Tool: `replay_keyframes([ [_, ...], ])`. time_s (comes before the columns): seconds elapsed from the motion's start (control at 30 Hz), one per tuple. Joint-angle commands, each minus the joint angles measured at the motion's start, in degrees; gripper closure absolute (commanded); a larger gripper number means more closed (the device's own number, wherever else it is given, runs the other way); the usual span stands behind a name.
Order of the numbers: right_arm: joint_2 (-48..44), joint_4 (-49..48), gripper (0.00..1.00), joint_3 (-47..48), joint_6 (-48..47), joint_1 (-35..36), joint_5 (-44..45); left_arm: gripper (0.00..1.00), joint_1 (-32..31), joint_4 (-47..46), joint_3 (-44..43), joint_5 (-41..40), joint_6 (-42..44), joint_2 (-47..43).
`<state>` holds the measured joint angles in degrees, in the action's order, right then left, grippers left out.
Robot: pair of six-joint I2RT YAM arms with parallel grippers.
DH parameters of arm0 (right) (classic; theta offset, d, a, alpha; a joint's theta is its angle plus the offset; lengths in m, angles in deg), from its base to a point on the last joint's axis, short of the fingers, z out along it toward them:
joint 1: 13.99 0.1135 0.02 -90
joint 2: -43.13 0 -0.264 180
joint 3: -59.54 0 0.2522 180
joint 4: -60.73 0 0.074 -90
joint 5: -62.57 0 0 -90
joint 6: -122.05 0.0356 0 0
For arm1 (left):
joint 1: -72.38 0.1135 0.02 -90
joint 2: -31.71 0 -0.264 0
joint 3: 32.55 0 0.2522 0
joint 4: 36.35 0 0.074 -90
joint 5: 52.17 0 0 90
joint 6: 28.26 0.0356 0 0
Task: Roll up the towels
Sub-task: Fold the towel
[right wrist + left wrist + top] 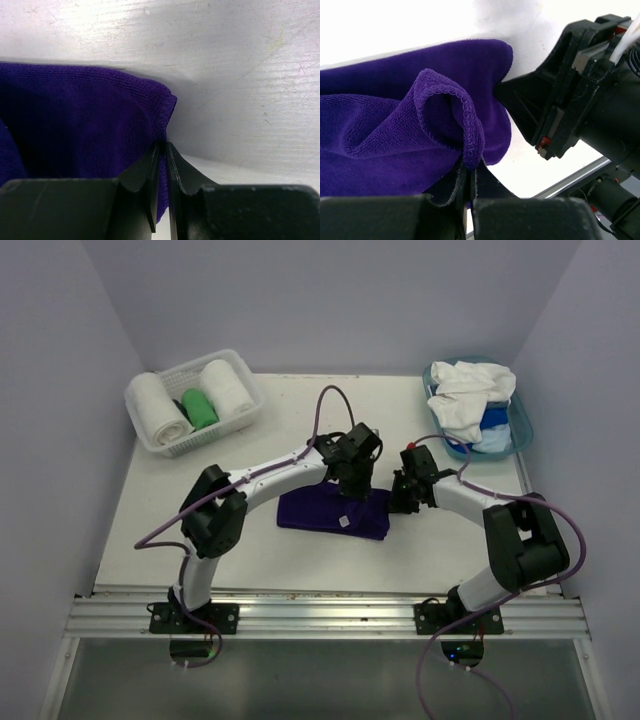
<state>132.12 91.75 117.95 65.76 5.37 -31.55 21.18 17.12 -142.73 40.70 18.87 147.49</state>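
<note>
A deep purple towel (330, 515) lies folded in the middle of the table. My left gripper (350, 490) is above its far right part, shut on a raised hemmed fold of the cloth (469, 170). The purple towel (380, 125) bulges up to the jaws in the left wrist view. My right gripper (398, 502) is at the towel's right edge. In the right wrist view its jaws (162, 147) are closed on the purple towel (75, 120), with a thin strip of cloth between them.
A white lattice basket (150, 443) at the back left holds two rolled white towels (158, 410) and a rolled green one (200, 408). A teal tub (522, 425) at the back right holds a loose white towel (470, 395) over blue cloth (497, 420).
</note>
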Motion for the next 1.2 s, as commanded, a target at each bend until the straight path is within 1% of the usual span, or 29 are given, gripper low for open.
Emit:
replay_keyframes([
  [0.0, 2.7, 0.8, 0.85, -1.8, 0.0, -0.1, 1.6, 1.00, -0.7, -3.2, -2.9, 3.8, -0.1, 0.8],
  [0.27, 1.6, 1.2, 0.85, -2.6, 0.2, -0.2, 2.4, 1.00, -0.7, -3.0, -5.2, 4.4, 0.0, 4.0],
  [0.47, 0.4, 1.5, 0.84, -3.5, 0.2, -0.1, 2.9, 1.00, -0.7, -5.7, -4.3, 5.8, -0.5, 4.6],
  [0.5, 0.0, 1.5, 0.84, -3.6, 0.3, -0.1, 3.0, 0.93, -0.7, -6.6, -3.9, 6.3, -0.5, 4.6],
  [0.57, -0.5, 1.9, 0.83, -3.8, 0.4, -0.1, 3.4, 0.87, -0.7, -7.4, -2.9, 7.0, -0.5, 4.4],
  [0.63, -1.7, 2.3, 0.82, -3.8, 0.5, -0.2, 3.9, 0.76, -0.7, -7.6, -2.9, 7.6, -0.3, 3.9],
  [0.67, -2.2, 3.5, 0.81, -3.8, 0.6, -0.1, 3.9, 0.68, -0.7, -7.5, -2.9, 7.4, -0.2, 3.0],
  [0.7, -2.9, 4.0, 0.78, -3.8, 1.0, -0.1, 5.2, 0.58, -0.7, -7.4, -2.7, 7.0, 0.1, 2.3],
  [0.77, -5.5, 5.1, 0.73, -4.4, 1.3, -0.3, 6.5, 0.46, -0.7, -7.3, -2.6, 6.0, 0.8, 0.2],
  [0.8, -6.4, 5.2, 0.66, -4.6, 1.2, -0.4, 7.8, 0.39, -0.7, -6.7, -2.6, 5.7, 0.9, -0.6],
  [0.87, -8.5, 6.5, 0.62, -5.1, 1.0, -0.9, 9.0, 0.38, -0.7, -6.0, -2.3, 4.5, 1.5, -3.4],
  [1.0, -11.6, 7.6, 0.60, -5.4, 0.5, -1.6, 9.6, 0.39, -0.1, -6.0, 1.8, 2.6, 1.7, -9.3],
  [1.17, -15.9, 8.4, 0.57, -4.4, 0.7, -1.6, 8.8, 0.41, 3.8, -7.8, 12.8, 2.0, 0.7, -18.4],
])
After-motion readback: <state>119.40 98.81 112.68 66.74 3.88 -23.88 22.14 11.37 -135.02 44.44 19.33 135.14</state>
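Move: The left hand still holds the purple towel's raised flap end; the place for it, the towel's right end, lies about 5 cm to its right, 2 cm back and 7 cm below. The right gripper holds that end about 5 cm to the left hand's right and level ahead; the end's middle is some 2 cm back and 1 cm left of the right hand. The towel's folded left edge runs roughly 19 cm left of the left hand. Easing right about 3 cm and down some 2 cm, the left hand carries the flap end towards the towel's right end, opens wide and lets go, then climbs about 8 cm, drifting back left. The right hand keeps its pinch on the lower layer until the left is opening, then opens and withdraws right and back, about 5 cm in all, rising slightly at the end. ##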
